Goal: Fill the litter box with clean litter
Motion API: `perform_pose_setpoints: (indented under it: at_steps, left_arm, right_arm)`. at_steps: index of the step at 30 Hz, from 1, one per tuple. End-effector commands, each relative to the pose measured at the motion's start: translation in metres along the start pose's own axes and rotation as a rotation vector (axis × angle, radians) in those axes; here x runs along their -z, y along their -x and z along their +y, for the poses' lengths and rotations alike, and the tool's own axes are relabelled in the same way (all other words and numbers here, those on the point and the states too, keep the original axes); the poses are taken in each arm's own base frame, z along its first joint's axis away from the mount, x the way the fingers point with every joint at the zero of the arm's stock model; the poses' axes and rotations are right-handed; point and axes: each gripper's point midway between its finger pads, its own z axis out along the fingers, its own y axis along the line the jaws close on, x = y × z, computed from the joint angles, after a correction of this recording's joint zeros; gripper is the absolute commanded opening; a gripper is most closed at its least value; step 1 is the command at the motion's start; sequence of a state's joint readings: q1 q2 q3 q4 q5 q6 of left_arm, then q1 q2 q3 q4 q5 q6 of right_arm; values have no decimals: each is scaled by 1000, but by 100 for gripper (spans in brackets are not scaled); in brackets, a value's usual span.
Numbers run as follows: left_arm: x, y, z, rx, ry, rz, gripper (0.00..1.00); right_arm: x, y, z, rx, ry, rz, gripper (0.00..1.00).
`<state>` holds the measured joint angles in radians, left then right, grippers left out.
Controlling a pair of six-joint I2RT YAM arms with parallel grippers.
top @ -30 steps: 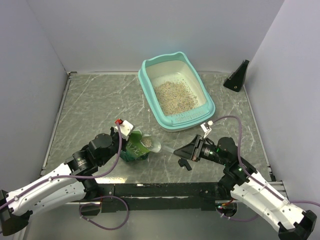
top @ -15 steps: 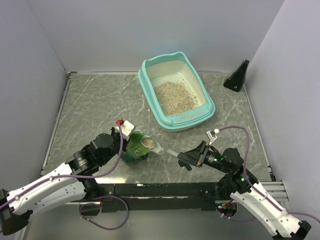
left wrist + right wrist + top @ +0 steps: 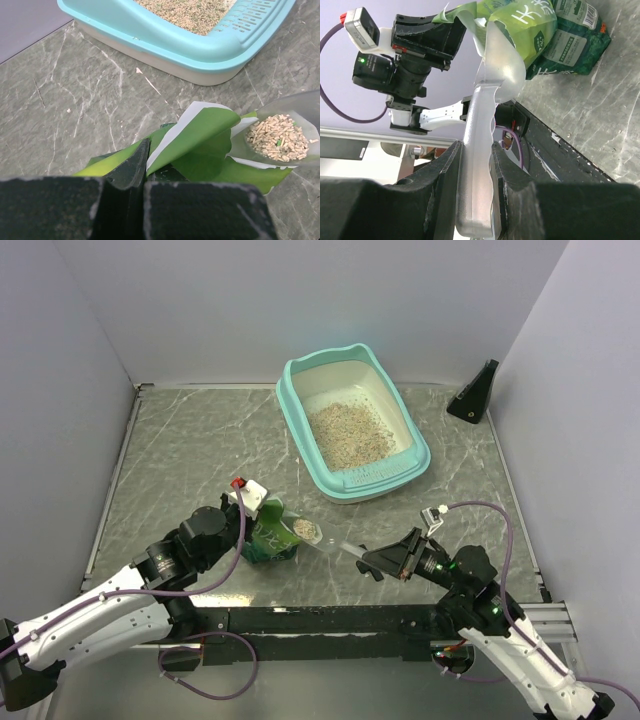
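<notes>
The teal litter box (image 3: 372, 480) stands at the back centre with tan clean litter (image 3: 348, 435) in its cream pan. Its rim (image 3: 200, 50) and litter (image 3: 195, 7) also show in the left wrist view. My left gripper (image 3: 262, 512) is shut on the rim of an open green bag (image 3: 268, 538), also seen in the left wrist view (image 3: 200, 145). My right gripper (image 3: 372, 562) is shut on the handle of a clear scoop (image 3: 477, 150). The scoop's bowl (image 3: 277, 137) holds litter at the bag's mouth.
A black wedge-shaped block (image 3: 475, 392) stands at the back right by the wall. Grey walls close in the left, back and right. A few stray grains (image 3: 138, 70) lie on the marbled table beside the box. The black base rail runs along the near edge.
My right arm has drawn back toward the near right and dropped lower. The scoop's bowl stays at the bag's mouth and still shows litter in it. The left arm has not moved.
</notes>
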<state>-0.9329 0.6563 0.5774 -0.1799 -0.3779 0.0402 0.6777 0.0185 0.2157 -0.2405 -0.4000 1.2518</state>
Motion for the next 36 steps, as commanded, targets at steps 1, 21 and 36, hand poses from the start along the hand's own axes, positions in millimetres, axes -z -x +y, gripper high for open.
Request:
perform_pose_setpoints:
  at_steps: [1,21,36]
  left_arm:
    - [0,6,3,18,20,-25,1]
    - [2,9,4,22,19,-37,1]
    - [5,13,6,28,25,-53,1]
  right_arm:
    - [9,6,32,20,76,-22,0]
    - [12,45,119,53,302,-174,0]
    - [-26,116,128,7,359,-471,0]
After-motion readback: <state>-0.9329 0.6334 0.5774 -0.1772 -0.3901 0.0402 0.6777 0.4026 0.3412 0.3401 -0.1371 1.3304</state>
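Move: The right hand holds the loaded scoop by its handle. The litter box's middle is about 48 cm ahead, 2 cm left and 13 cm below it. The litter bag, with the scoop head at its mouth, is some 15 cm ahead, 24 cm left and 10 cm below, and the black tool lies 11 cm ahead, 1 cm right and 18 cm below. From the left hand, the box is roughly 36 cm ahead, 29 cm right and 14 cm below. The right hand keeps its grip on the scoop handle and, after a short, slow start, lifts it some 12 cm. From about halfway it also carries the scoop about 6 cm forward, clear of the bag mouth and towards the litter box, turning roughly 15 degrees clockwise while the scoop end tips up, as the left hand stays in place and keeps the bag's edge pinched between shut fingers. ##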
